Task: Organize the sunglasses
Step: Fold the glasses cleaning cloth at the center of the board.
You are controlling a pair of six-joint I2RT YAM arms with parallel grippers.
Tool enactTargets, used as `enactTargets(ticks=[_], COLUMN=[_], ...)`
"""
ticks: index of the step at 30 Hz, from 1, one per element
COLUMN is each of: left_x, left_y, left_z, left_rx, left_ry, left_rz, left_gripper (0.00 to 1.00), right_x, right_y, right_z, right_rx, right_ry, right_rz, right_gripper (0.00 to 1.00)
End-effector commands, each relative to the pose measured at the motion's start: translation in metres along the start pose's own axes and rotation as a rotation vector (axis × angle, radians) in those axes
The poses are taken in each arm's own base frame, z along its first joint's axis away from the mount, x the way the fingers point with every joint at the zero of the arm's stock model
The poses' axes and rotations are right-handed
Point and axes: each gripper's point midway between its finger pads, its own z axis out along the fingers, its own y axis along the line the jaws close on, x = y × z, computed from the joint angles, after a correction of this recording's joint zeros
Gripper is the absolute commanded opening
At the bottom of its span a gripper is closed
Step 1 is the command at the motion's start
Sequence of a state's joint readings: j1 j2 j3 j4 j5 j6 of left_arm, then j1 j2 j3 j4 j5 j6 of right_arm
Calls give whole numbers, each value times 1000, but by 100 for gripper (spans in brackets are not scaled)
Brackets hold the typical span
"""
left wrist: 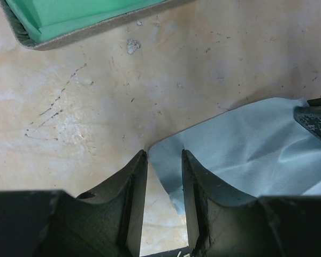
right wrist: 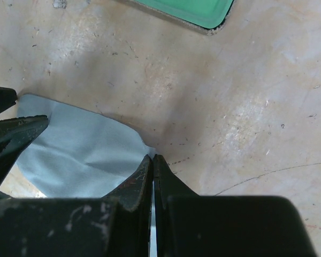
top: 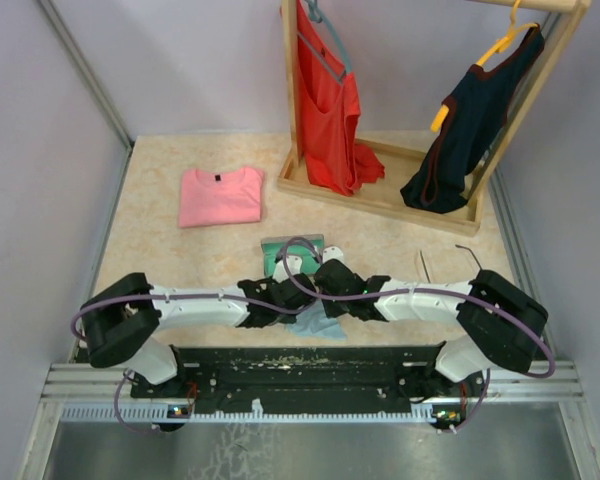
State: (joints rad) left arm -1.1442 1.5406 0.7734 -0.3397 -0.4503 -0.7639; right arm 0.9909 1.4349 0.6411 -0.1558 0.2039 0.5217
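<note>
The sunglasses (top: pixel 468 253) lie as thin dark wires on the table, right of both grippers and apart from them. The open grey case (top: pixel 292 248) shows its green lining (left wrist: pixel 85 16) just beyond the grippers. A light blue cleaning cloth (left wrist: pixel 246 155) lies flat in front of the case. My left gripper (left wrist: pixel 165 152) stands open, its jaws astride one corner of the cloth without pinching it. At the opposite corner of the cloth (right wrist: pixel 80 150), my right gripper (right wrist: pixel 152 156) is shut on the cloth's edge. Both wrist views lack the sunglasses.
A folded pink shirt (top: pixel 220 195) lies at the back left. A wooden rack (top: pixel 380 200) at the back carries a red top (top: pixel 325 100) and a dark top (top: pixel 470 130) on hangers. Walls close in on the left and right sides of the table.
</note>
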Motion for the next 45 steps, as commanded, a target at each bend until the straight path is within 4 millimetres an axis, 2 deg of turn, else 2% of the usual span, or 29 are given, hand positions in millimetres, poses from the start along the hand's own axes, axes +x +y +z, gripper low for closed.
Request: enactTargets(ticks=[1,14,19,24,35,40,45], left_x=[27,48,63,67,38,16,-14], left_y=[21,24,24,25,8,-6,-18], left_z=[2,5,8,8,2,-10,-33], left_rx=[-110,-138,-125,-126,-41,49,158], left_ry=[78,130,160,160,50,-29,-144], left_rz=[58,79,59,45,30,16,-14], left_gripper=[38,36,30,20,0,0,0], right_x=[-12,-14,-15,-15,-18,-28,-41], right_y=[7,7,10,11,13,13,11], right_z=[-4,-5,-5,-3,-5,-13,-26], right_rx=[-30,-29,-38,-43,-51,-57,-49], right_ry=[-52,-53,-55,-54,-61,-98,-150], right_rz=[17,13,10,9,12,6,-12], right_gripper=[0,0,0,0,0,0,0])
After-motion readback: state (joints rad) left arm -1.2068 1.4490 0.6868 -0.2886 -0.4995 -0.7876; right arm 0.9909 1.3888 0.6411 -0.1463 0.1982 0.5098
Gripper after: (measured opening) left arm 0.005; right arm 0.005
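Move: Just under the left hand's half-open fingers, about 1 cm below, is the cloth's far left corner; the green glasses case lies some 11 cm ahead, about 1 cm right. The right fingertips, still pinching the other far corner, are roughly 9 cm to the left hand's right, level with it. From the right hand, the cloth's near edge is about 7 cm back and 2 cm left, the case 11 cm ahead and 8 cm left. Settling barely half a centimetre down around the cloth's far left corner, the left hand shuts its fingers fully and pinches it, then starts to draw back about 1 cm while rising about 1 cm off its low point. The right hand keeps its closed grip on the other far corner, staying put until it rises some 1.5 cm at the end. ##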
